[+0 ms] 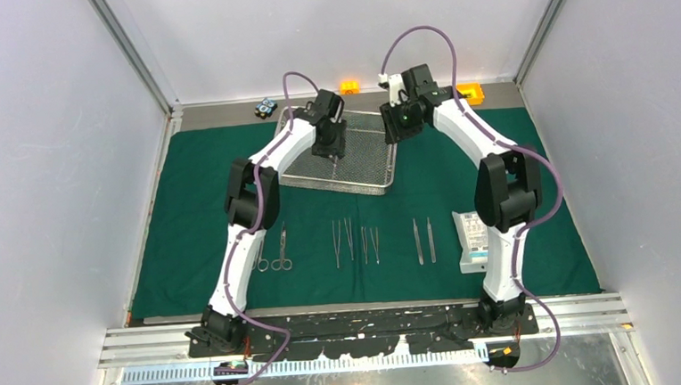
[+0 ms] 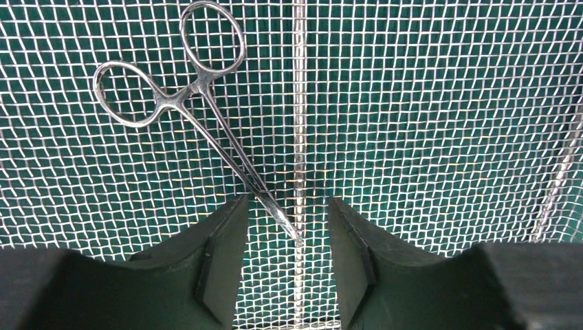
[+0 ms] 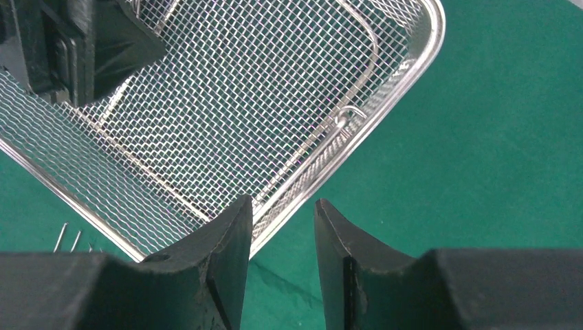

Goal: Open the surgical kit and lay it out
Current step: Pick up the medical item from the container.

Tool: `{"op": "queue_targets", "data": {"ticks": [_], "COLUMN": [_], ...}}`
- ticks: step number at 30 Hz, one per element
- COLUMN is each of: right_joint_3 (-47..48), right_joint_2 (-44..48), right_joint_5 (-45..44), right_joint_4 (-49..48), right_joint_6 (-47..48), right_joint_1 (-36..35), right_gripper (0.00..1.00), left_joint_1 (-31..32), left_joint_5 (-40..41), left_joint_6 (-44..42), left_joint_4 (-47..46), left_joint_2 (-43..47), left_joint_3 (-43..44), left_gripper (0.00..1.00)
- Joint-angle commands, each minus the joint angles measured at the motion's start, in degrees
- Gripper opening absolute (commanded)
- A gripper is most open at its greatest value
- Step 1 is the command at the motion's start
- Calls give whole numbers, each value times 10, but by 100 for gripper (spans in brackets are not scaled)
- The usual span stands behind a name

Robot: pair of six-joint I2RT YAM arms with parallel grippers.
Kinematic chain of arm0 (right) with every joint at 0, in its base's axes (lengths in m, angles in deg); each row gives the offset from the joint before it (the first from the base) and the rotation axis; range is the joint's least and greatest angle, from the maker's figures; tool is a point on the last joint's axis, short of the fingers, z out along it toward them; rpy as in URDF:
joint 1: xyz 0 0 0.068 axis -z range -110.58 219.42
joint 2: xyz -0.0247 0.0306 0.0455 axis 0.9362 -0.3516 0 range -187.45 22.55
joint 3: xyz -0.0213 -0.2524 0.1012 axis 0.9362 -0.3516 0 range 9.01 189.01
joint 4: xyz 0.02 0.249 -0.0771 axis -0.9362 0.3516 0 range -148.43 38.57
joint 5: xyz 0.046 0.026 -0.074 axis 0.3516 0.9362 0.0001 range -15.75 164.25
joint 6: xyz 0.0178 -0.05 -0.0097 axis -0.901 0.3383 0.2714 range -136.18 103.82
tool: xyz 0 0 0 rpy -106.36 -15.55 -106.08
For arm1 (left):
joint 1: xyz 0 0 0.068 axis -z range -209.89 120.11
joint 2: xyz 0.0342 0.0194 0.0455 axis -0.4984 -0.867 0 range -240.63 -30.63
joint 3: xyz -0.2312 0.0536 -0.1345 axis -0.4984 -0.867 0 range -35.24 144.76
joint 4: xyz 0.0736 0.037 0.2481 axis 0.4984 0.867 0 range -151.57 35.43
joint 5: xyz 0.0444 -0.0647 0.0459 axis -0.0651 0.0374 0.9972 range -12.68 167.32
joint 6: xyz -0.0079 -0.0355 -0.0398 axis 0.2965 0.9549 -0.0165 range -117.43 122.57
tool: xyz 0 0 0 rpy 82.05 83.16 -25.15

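Observation:
The dark green drape point(image 1: 195, 210) lies spread flat, with the steel wire-mesh tray point(image 1: 381, 183) at its back middle. Inside the tray lies one ring-handled forceps point(image 2: 206, 117). Its tip reaches between the fingers of my left gripper point(image 2: 289, 204), which is open just above the mesh and not touching it. My right gripper point(image 3: 282, 206) is open and empty over the tray's right rim point(image 3: 385, 117) and the drape point(image 3: 495, 137). Along the front of the drape lie scissors point(image 1: 280, 251), forceps point(image 1: 343, 241), tweezers point(image 1: 424, 241) and the white pouch point(image 1: 472, 241).
Orange blocks point(image 1: 349, 87) point(image 1: 471, 93) and a small dark object point(image 1: 266, 107) sit on the strip behind the drape. Grey walls close in both sides and the back. My left gripper's body point(image 3: 75, 48) shows over the tray's mesh in the right wrist view.

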Motion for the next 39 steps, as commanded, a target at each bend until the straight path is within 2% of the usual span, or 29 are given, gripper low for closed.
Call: {"op": "queue_targets", "data": {"ticks": [1,5,9,12,16,19,24,39], "right_joint_3": [-24,-38,-52,-62,-66,-65,-56,-44], "right_joint_2": [70,75,78,80,78,76,71,55], "right_joint_5": [22,33,40,41,41,41,35,38], "right_joint_4": [-50,-58,-67,-71,-73,-73,-72,-69], "right_joint_6": [-9,-12,-17,-19,-22,-23,-25,-36], "right_joint_1": [10,18,21,21,23,23,24,24], "right_gripper": [43,43,43,43,42,42,41,39], "left_joint_1": [-9,-9,-10,-16,-30,-37,-48,-53], "left_joint_5": [56,66,64,46,7,-14,-49,-61], "left_joint_6": [-7,-29,-41,-40,-32,-29,-36,-93], "left_joint_4": [-9,-13,-6,-7,-4,-1,10,7], "left_joint_2": [-5,-12,-23,-24,-29,-31,-18,60], "left_joint_3": [-52,-53,-54,-63,-66,-68,-56,-43], "left_gripper": [47,41,28,18,11,0,0,0]}}
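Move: The forceps lie on the basket mesh right under my half-open left fingers, their jaw end already between the pads; their middle is some 5 cm ahead, 2 cm to the left and about 1 cm below. The basket's near wall runs some 7 cm back, straight behind, and its right wall is about 14 cm to my right, level with me. From my right hand the forceps are about 15 cm left, 6 cm ahead and 10 cm below. I close my left fingers from half open to nearly shut and pinch the forceps near the hinge, sliding about 2 cm left and about 1 cm forward as I do. I stay low at the mesh with the fingers pointing down, keeping the pinch without lifting. ##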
